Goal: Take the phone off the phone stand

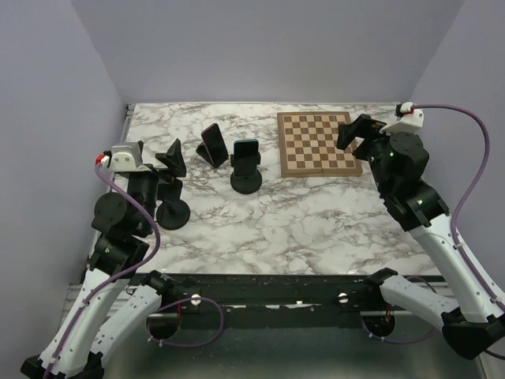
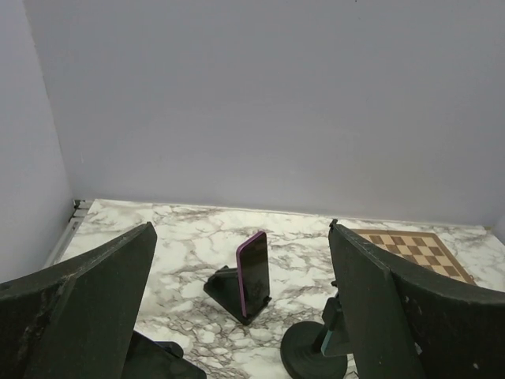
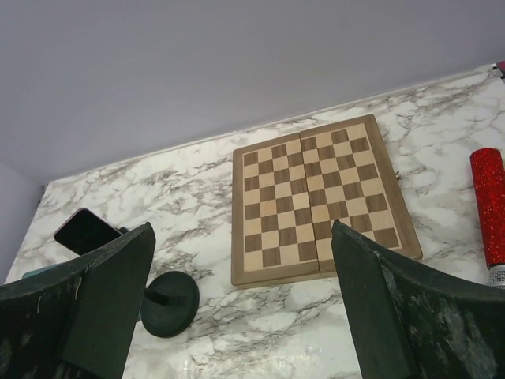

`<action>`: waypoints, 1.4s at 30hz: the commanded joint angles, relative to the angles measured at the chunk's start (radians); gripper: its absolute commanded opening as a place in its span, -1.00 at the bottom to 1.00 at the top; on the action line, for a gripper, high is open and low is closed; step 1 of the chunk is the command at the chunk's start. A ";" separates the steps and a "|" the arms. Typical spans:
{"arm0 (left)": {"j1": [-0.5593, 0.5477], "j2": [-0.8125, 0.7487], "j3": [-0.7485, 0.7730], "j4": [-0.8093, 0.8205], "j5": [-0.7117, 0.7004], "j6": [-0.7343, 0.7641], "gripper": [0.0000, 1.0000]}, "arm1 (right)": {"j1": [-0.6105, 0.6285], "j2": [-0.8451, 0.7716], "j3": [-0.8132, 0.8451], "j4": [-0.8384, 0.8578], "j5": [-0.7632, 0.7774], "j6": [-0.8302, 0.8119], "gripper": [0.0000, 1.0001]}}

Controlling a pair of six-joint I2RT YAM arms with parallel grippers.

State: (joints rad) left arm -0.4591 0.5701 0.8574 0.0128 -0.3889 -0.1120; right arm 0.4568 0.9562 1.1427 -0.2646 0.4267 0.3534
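Observation:
A dark phone in a purple case (image 1: pixel 211 144) leans on a black wedge stand (image 2: pixel 224 288) at the back of the marble table; it also shows in the left wrist view (image 2: pixel 254 272) and at the right wrist view's left edge (image 3: pixel 82 230). A teal-cased phone (image 1: pixel 245 150) sits on a black round-base stand (image 1: pixel 246 180), to its right. My left gripper (image 1: pixel 171 160) is open and empty, short of both phones (image 2: pixel 241 237). My right gripper (image 1: pixel 352 131) is open and empty, held above the chessboard's near right part (image 3: pixel 241 233).
A wooden chessboard (image 1: pixel 318 144) lies at the back right. Another black round-base stand (image 1: pixel 172 213) stands just below my left gripper. A red glittery cylinder (image 3: pixel 489 204) lies right of the board. Grey walls close in the table.

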 commanded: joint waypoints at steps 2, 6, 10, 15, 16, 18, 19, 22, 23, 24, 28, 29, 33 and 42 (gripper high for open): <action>0.004 0.044 0.047 -0.044 0.048 -0.019 0.97 | 0.001 0.014 0.008 -0.007 0.073 0.033 1.00; 0.004 0.061 0.060 -0.063 0.068 -0.030 0.98 | 0.002 0.009 -0.016 0.018 0.054 0.052 1.00; 0.004 0.059 0.060 -0.065 0.074 -0.037 0.97 | 0.002 0.014 -0.042 0.015 0.110 0.155 1.00; 0.004 0.062 0.057 -0.062 0.060 -0.037 0.97 | 0.002 0.134 0.032 -0.078 0.035 0.182 1.00; 0.004 0.061 0.056 -0.062 0.059 -0.037 0.97 | 0.002 0.162 0.053 -0.107 0.012 0.203 1.00; 0.004 0.060 0.055 -0.062 0.055 -0.037 0.97 | 0.002 0.229 0.077 -0.129 -0.060 0.232 1.00; 0.004 0.061 0.055 -0.062 0.051 -0.037 0.97 | 0.005 0.255 0.085 -0.132 -0.096 0.249 1.00; 0.003 0.059 0.055 -0.063 0.041 -0.035 0.97 | 0.055 0.332 0.108 -0.128 -0.142 0.276 1.00; 0.004 0.057 0.054 -0.063 0.041 -0.035 0.97 | 0.090 0.356 0.122 -0.128 -0.134 0.275 1.00; 0.003 0.059 0.053 -0.062 0.041 -0.035 0.97 | 0.118 0.382 0.133 -0.128 -0.123 0.272 1.00; 0.002 0.070 0.056 -0.065 0.051 -0.041 0.97 | 0.254 0.479 0.192 -0.128 -0.058 0.264 1.00; 0.004 0.073 0.059 -0.068 0.054 -0.043 0.97 | 0.290 0.504 0.205 -0.124 -0.034 0.265 1.00; 0.003 0.074 0.060 -0.071 0.065 -0.053 0.97 | 0.412 0.594 0.272 -0.108 0.088 0.269 1.00; 0.003 0.072 0.058 -0.070 0.065 -0.054 0.97 | 0.480 0.767 0.447 -0.096 0.121 0.226 1.00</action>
State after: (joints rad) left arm -0.4591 0.6453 0.8906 -0.0494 -0.3405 -0.1585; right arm 0.9264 1.6718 1.5116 -0.3664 0.4805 0.6018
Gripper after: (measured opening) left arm 0.987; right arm 0.998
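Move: The teal-edged phone, upright in the middle round-based stand, lies some 27 cm to the right hand's left, about 7 cm ahead and 17 cm below. The purple-edged phone stands about 10 cm to the left of it and 15 cm farther out, lower by 9 cm; the blue-edged phone about 19 cm to its left and 9 cm nearer, at its height. The chessboard lies straight ahead of the right hand, about 28 cm out and 38 cm down. From the left hand the teal-edged phone is roughly 12 cm ahead, 20 cm right and 21 cm below. The teal-edged phone draws the right hand in: with open fingers it sinks about 13 cm, first easing some 5 cm forward, then swinging about 26 cm left while most of that forward travel is undone, ending just short of the phone's upper part. The wrist tips down and turns counter-clockwise, about 20 degrees each. The left hand, also open, shifts slightly right, down and forward. ##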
